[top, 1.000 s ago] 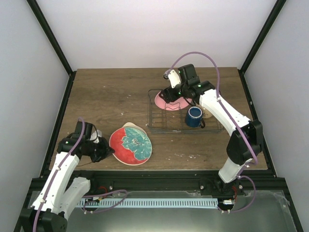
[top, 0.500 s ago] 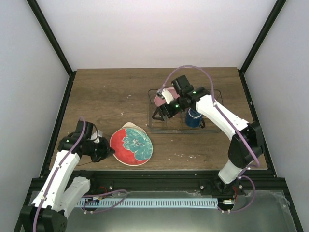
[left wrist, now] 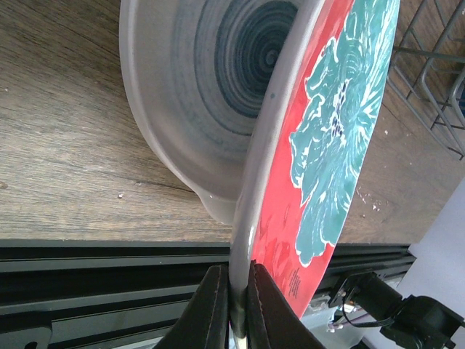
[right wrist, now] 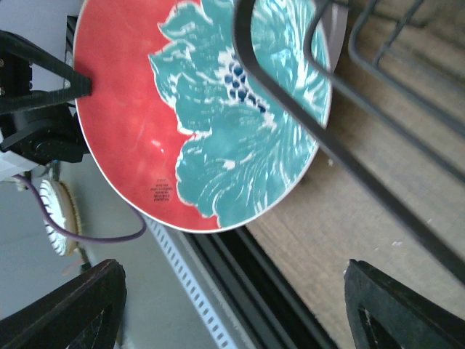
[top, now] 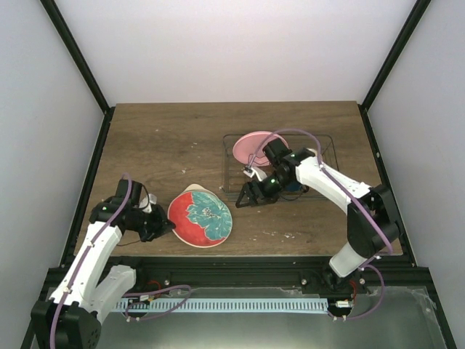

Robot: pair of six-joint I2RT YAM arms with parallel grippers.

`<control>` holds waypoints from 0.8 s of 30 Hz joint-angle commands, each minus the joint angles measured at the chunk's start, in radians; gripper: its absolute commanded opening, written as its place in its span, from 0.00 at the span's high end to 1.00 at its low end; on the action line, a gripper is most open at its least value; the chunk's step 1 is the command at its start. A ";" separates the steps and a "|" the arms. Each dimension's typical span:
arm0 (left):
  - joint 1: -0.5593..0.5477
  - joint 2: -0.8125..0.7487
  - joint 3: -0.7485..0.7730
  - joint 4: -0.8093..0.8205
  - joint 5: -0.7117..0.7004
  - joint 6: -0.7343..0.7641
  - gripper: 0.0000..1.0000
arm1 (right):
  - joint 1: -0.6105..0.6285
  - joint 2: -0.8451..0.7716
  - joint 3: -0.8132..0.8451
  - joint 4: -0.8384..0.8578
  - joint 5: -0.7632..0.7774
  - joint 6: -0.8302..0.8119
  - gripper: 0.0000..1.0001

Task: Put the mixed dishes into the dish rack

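My left gripper (top: 163, 228) is shut on the near left rim of the red plate with the teal flower (top: 201, 216). The left wrist view shows the jaws (left wrist: 238, 309) clamped on that rim and the plate (left wrist: 341, 145) tilted up. It leans on the pale blue-ringed plate (left wrist: 211, 87), whose edge shows behind it (top: 195, 189). My right gripper (top: 251, 193) is open and empty, low at the front left corner of the dish rack (top: 320, 142). It faces the red plate (right wrist: 211, 109). The pink plate (top: 253, 147) stands in the rack. The dark blue mug (top: 293, 186) is mostly hidden by my right arm. The cream bowl is hidden.
Rack wires (right wrist: 349, 94) cross close in front of the right wrist camera. The table's front edge and a black rail (top: 240, 265) run just below the red plate. Dark frame posts stand at the back corners.
My right gripper has moved away from the pink plate, down and toward the front left corner of the rack. The pink plate stays in the rack. The red plate has shifted slightly right.
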 commanded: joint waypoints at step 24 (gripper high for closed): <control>-0.019 0.028 0.003 0.195 0.046 -0.012 1.00 | 0.037 0.001 -0.490 0.901 -0.107 0.642 0.20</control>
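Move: The red flowered plate, gripped by its near-left rim in the left hand, has its middle about 8 cm to that hand's right, 2 cm ahead and 3 cm lower. From the open right hand that middle is roughly 11 cm left, 5 cm back and 6 cm below. From the right hand, the rack's middle is some 11 cm right and 11 cm ahead, and the pink plate in the rack 6 cm right and 16 cm ahead. The beige dish lies on the table 15 cm left and 4 cm back. Lower the open right gripper about 6 cm beside the rack's near-left corner towards the right rim of the red flowered plate, drawing back a little at first, then easing forward and left while the wrist turns some 20 degrees, mostly clockwise. Keep the left gripper shut on the plate's rim and carry the plate about 2 cm forward to meet the right fingers. ##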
